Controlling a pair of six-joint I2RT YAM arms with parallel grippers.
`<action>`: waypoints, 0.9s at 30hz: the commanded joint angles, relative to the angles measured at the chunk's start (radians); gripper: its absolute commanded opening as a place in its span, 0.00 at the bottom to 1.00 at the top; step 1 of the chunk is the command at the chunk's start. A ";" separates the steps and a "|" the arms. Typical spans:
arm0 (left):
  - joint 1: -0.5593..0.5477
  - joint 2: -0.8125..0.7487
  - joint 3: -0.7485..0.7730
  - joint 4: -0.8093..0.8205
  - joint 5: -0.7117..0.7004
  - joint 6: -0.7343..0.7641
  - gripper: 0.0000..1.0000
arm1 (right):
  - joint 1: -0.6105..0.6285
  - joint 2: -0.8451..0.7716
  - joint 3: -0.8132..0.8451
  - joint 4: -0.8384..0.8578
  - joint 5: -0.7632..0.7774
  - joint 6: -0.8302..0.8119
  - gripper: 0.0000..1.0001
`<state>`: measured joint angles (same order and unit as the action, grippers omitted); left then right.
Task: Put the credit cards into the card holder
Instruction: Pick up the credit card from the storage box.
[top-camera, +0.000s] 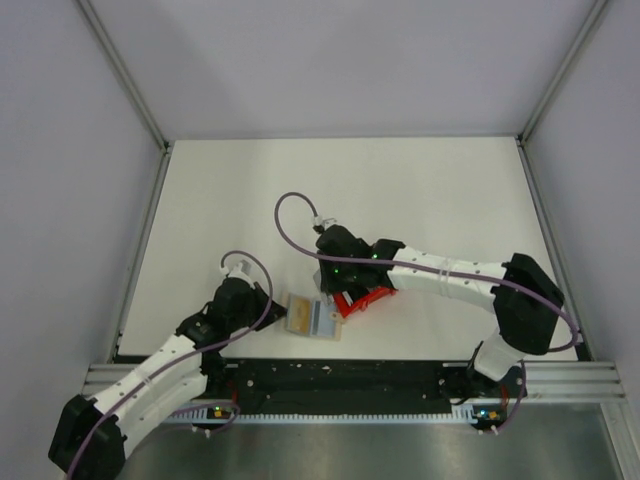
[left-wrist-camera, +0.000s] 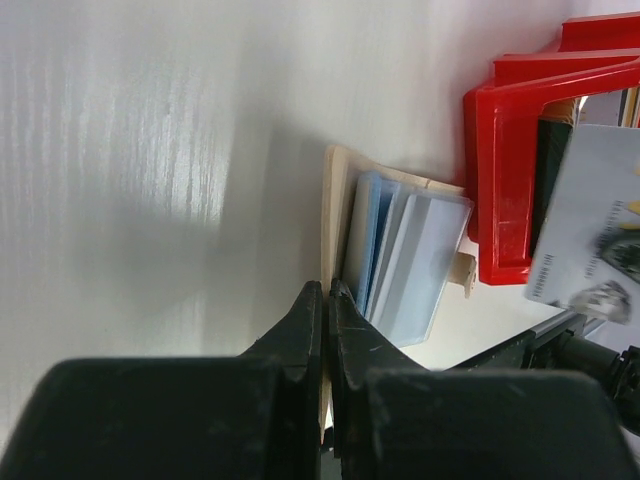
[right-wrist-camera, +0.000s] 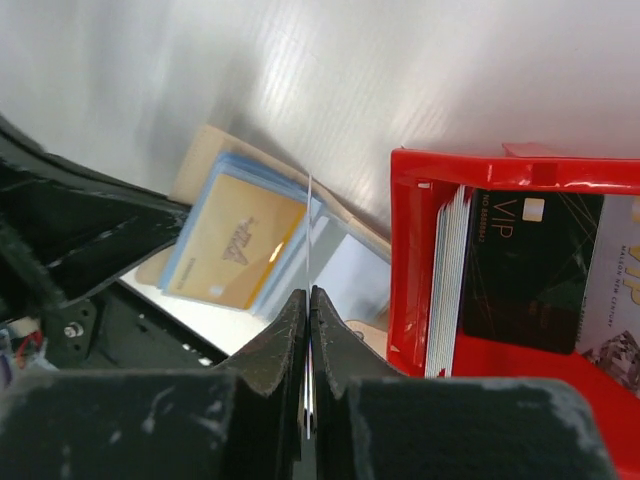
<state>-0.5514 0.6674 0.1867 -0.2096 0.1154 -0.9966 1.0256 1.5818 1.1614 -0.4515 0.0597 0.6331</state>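
The beige card holder (top-camera: 312, 318) lies open near the table's front edge, a gold-orange card (right-wrist-camera: 235, 250) lying in its bluish pockets (left-wrist-camera: 410, 260). My left gripper (left-wrist-camera: 326, 290) is shut on the holder's beige edge (left-wrist-camera: 338, 200); from above, the left gripper (top-camera: 272, 310) is at the holder's left side. My right gripper (right-wrist-camera: 308, 295) is shut on a thin silver-white card (right-wrist-camera: 310, 225), seen edge-on above the holder's right part. That same card (left-wrist-camera: 590, 230) shows face-on in the left wrist view. More credit cards (right-wrist-camera: 450, 285) stand stacked in the red tray.
The red tray (top-camera: 365, 298) sits just right of the holder, under the right arm (top-camera: 440, 275). A black VIP card (right-wrist-camera: 525, 265) leans inside it. A black rail (top-camera: 340, 385) runs along the near edge. Grey walls enclose the white table (top-camera: 400, 190).
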 joint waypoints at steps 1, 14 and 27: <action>0.001 -0.028 0.030 -0.042 -0.014 0.013 0.00 | 0.010 0.053 0.031 0.013 0.060 0.008 0.00; -0.001 -0.040 0.034 -0.060 -0.013 0.023 0.00 | -0.024 0.026 -0.081 -0.061 0.230 -0.065 0.00; -0.001 -0.029 0.040 -0.051 -0.002 0.024 0.00 | -0.151 -0.108 -0.183 -0.064 0.201 -0.136 0.00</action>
<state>-0.5514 0.6373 0.1909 -0.2787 0.1123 -0.9913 0.9039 1.5391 1.0027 -0.4831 0.2420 0.5488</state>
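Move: The right hand, with a grey card still pinched edge-on below its fingers, has the storage box's middle some 8 cm to its right, 3 cm ahead and roughly 9 cm below. The open card holder lies about 3 cm to this hand's left, 3 cm back and 11 cm below. From the left hand, still on the holder's edge, the box is about 17 cm to the right, 6 cm ahead and slightly lower. Dipping first, then sweeping right and somewhat forward, the right hand travels about 9 cm right and 5 cm down, away from the card holder. It brings the held card against the storage box's left wall and pushes the box along, the fingers swinging some 15 degrees nearer to straight down and the wrist turning a little clockwise. Its fingers stay shut on the card. ##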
